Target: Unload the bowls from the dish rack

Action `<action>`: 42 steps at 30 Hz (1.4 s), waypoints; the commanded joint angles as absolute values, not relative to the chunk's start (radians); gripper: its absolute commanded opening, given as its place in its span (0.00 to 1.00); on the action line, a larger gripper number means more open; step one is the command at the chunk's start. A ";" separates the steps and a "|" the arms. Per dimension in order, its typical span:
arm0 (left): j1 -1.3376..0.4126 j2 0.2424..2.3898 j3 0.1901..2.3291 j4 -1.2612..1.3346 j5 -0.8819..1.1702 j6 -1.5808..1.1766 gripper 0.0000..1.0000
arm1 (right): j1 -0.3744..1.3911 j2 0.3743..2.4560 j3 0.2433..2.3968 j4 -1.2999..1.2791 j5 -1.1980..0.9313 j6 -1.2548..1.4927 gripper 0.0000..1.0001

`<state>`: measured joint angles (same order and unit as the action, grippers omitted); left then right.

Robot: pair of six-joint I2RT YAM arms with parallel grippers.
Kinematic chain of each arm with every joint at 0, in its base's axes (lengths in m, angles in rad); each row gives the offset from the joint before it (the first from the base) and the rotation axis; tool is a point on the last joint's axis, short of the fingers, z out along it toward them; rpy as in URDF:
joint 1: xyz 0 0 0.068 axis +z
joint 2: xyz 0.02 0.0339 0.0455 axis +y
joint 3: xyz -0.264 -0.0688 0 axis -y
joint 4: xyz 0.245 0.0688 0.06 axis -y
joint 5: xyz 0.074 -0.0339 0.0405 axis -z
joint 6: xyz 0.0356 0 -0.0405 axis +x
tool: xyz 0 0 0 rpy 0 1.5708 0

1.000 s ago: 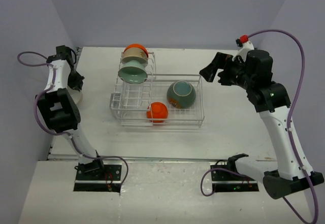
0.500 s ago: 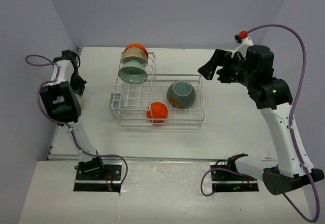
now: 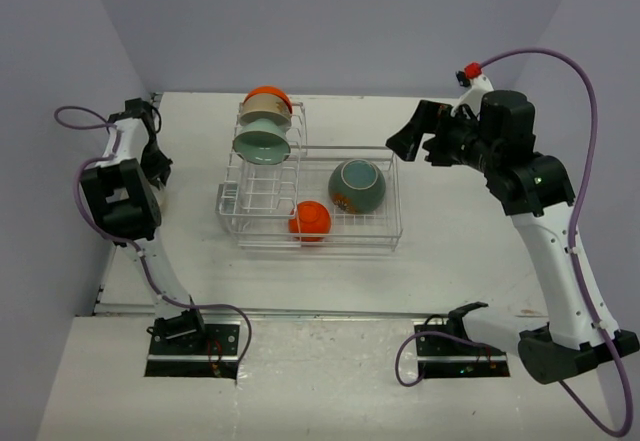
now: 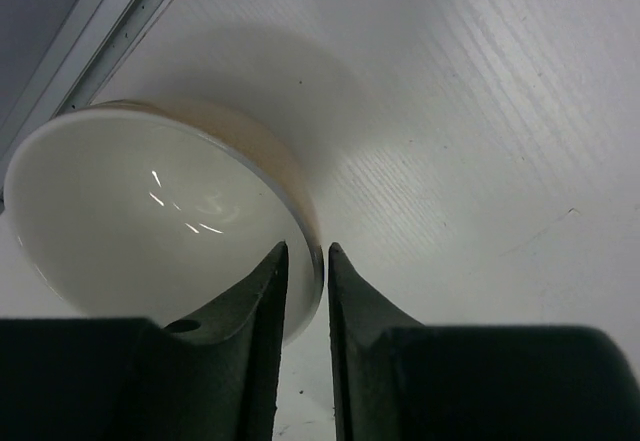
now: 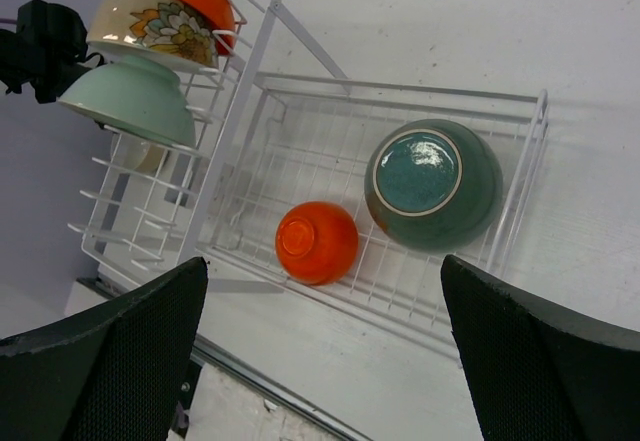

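The wire dish rack stands mid-table. In its basket lie a dark teal bowl and a small orange bowl, both upside down. In its upright slots stand a pale green bowl, a cream flowered bowl and an orange bowl. My left gripper is at the table's far left edge, slightly open at the rim of a plain cream bowl that sits low at the table. My right gripper is open and empty above the rack's right end. Its wrist view shows the teal bowl and orange bowl below.
A metal rail runs along the table's left edge, close behind the cream bowl. Purple walls enclose the table on the left, back and right. The left arm's black gripper shows beyond the rack's slots in the right wrist view.
My left arm has moved down at the table's left edge. My right gripper has edged slightly left toward the rack. The bowls in the rack have not moved.
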<state>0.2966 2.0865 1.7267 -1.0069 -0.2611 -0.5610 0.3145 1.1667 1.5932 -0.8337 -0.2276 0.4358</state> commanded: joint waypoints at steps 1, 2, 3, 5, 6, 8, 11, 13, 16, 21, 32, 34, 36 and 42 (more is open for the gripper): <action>0.281 2.056 1.727 -0.980 -0.261 -0.551 0.24 | 0.324 1.161 1.635 -0.847 -0.236 0.420 0.99; 0.279 2.056 1.729 -0.982 -0.259 -0.555 0.26 | 0.325 1.163 1.638 -0.851 -0.236 0.417 0.99; 0.276 2.048 1.727 -0.979 -0.250 -0.558 0.29 | 0.324 1.163 1.644 -0.853 -0.236 0.417 0.99; 0.267 2.016 1.735 -0.977 -0.241 -0.568 0.36 | 0.325 1.155 1.641 -0.856 -0.236 0.416 0.99; 0.264 2.004 1.744 -0.974 -0.233 -0.574 0.38 | 0.327 1.151 1.640 -0.856 -0.236 0.416 0.99; 0.258 1.965 1.800 -0.980 -0.209 -0.586 0.43 | 0.328 1.141 1.638 -0.856 -0.236 0.417 0.99; 0.252 1.922 1.947 -1.018 -0.213 -0.603 0.54 | 0.330 1.140 1.655 -0.868 -0.235 0.417 0.99; 0.250 1.896 2.006 -1.046 -0.210 -0.632 0.56 | 0.333 1.140 1.666 -0.879 -0.238 0.417 0.99; 0.230 1.797 2.016 -1.020 -0.161 -0.689 0.55 | 0.334 1.132 1.674 -0.888 -0.232 0.420 0.99; 0.227 1.504 1.768 -0.858 0.115 -0.876 0.52 | 0.337 1.124 1.681 -0.907 -0.229 0.439 0.99; 0.184 0.922 1.254 -0.601 0.368 -1.443 0.49 | 0.342 1.062 1.632 -0.876 -0.232 0.474 0.99; 0.152 0.872 1.179 -0.578 0.393 -1.539 0.50 | 0.345 1.057 1.623 -0.871 -0.230 0.474 0.99; 0.101 0.848 1.149 -0.560 0.391 -1.587 0.51 | 0.345 1.045 1.611 -0.865 -0.226 0.477 0.99; -0.072 0.879 1.167 -0.561 0.313 -1.696 0.52 | 0.347 1.020 1.582 -0.847 -0.222 0.491 0.99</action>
<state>-0.0044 0.8700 1.1332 -0.6327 0.3248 -1.5883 0.3405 1.0374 1.5860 -0.8894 -0.2264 0.4751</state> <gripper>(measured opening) 0.518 0.990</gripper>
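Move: The cream bowl just set on the table has its middle about 5 cm left of the left hand and 4 cm back, 3 cm below it, with the rim still between the barely parted fingers. The light green bowl, next in the rack, is about 30 cm right, level ahead, 20 cm up. Beyond that bowl stand the flowered bowl, 7 cm farther out, and the orange bowl, 12 cm. From the right hand the light green bowl lies some 31 cm left, 10 ahead, 12 below. The cream bowl's rim is let go as the left fingers open to about half; the hand lifts off it up and slightly forward, then swings right and back while still climbing, ending some 30 cm up and 23 cm right, nearer the light green bowl. Its wrist turns about 80 degrees, from pointing down to pointing forward, a little right and down. The right arm, wide open, draws back about 5 cm, rising slightly. ##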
